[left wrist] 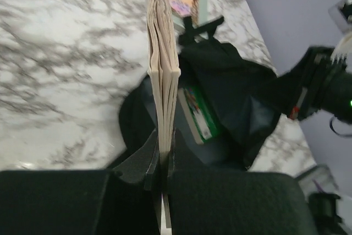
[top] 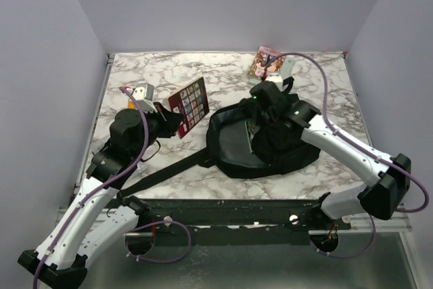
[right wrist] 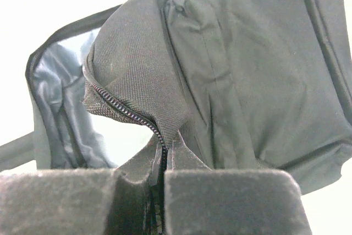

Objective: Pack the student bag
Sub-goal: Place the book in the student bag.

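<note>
The student bag (top: 270, 150), a black fabric backpack, lies open on the marble table right of centre. A green-covered book (top: 251, 130) shows inside its mouth, and also in the left wrist view (left wrist: 201, 115). My right gripper (top: 262, 114) is shut on the bag's zippered opening edge (right wrist: 132, 111), and the fabric rises from between its fingers (right wrist: 190, 160). My left gripper (top: 166, 114) is shut on a thin red-covered book with a grid of pictures (top: 189, 105). It holds the book upright just left of the bag. In the left wrist view, that book (left wrist: 163, 64) is edge-on between the fingers (left wrist: 144, 160).
A colourful booklet (top: 265, 62) and a pale box (top: 287, 67) lie at the table's back, behind the bag. A long black strap (top: 169, 174) runs from the bag toward the front left edge.
</note>
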{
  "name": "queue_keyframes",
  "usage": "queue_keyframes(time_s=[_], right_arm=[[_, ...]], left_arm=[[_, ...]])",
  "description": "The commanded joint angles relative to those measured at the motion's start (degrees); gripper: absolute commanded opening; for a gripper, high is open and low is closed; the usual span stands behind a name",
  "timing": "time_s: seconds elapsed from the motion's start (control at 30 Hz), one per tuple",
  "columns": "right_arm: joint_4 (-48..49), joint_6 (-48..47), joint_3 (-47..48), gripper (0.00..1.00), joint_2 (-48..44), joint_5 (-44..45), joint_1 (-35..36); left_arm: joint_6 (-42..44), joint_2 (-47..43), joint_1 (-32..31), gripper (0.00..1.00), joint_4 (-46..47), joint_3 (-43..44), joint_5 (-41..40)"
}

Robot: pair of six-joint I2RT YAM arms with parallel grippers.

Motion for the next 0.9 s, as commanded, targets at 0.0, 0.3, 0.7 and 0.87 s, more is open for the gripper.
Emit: queue_keyframes(time_s=[0.0,0.3,0.7,0.87], right_arm=[[8.16,-2.44,-2.59,0.01,-5.41,-12.77,-6.26],[10.96,-0.22,-4.39,0.01,-8.30,-21.78,-11.19],[12.72,1.22,-4.61,0.01,-11.87,-25.06,-11.26],[12.48,1.44,-4.29,0.01,-12.64,-25.31,-11.28]], left_arm=[[-16.57,-0.66,0.45,0.00,-2.80,-2.06,17.43],[-29.15,4.50,0.54,0.00,9.29,-9.17,33.91],[-37.66,25.06,0.06,0.00,24.17,-9.28,38.11],[-42.36,34.06,-3.26,0.00,32.71,-6.56,34.46]])
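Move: The left hand already grips the red book by its edge. The mouth of the student bag lies about 19 cm to its right, 5 cm back and 22 cm below; the green book inside the bag is some 23 cm right, 2 cm back and 26 cm down. The bag's strap lies about 4 cm left and 16 cm back, 28 cm below. From the right hand, which holds the zippered flap, the mouth is roughly 7 cm left, 8 cm back and 12 cm below. Keeping its pinch on the red book, the left hand swings right about 13 cm and sinks some 11 cm to the bag's mouth, drawing back around 5 cm in the first half and then coming forward again, while the wrist tips the fingers and book steeply down. The right hand keeps the zippered flap pinched, first easing a couple of centimetres right and then returning left, and ends about 4 cm higher with its left side rolled up some 20 degrees, holding the mouth open for the book. ##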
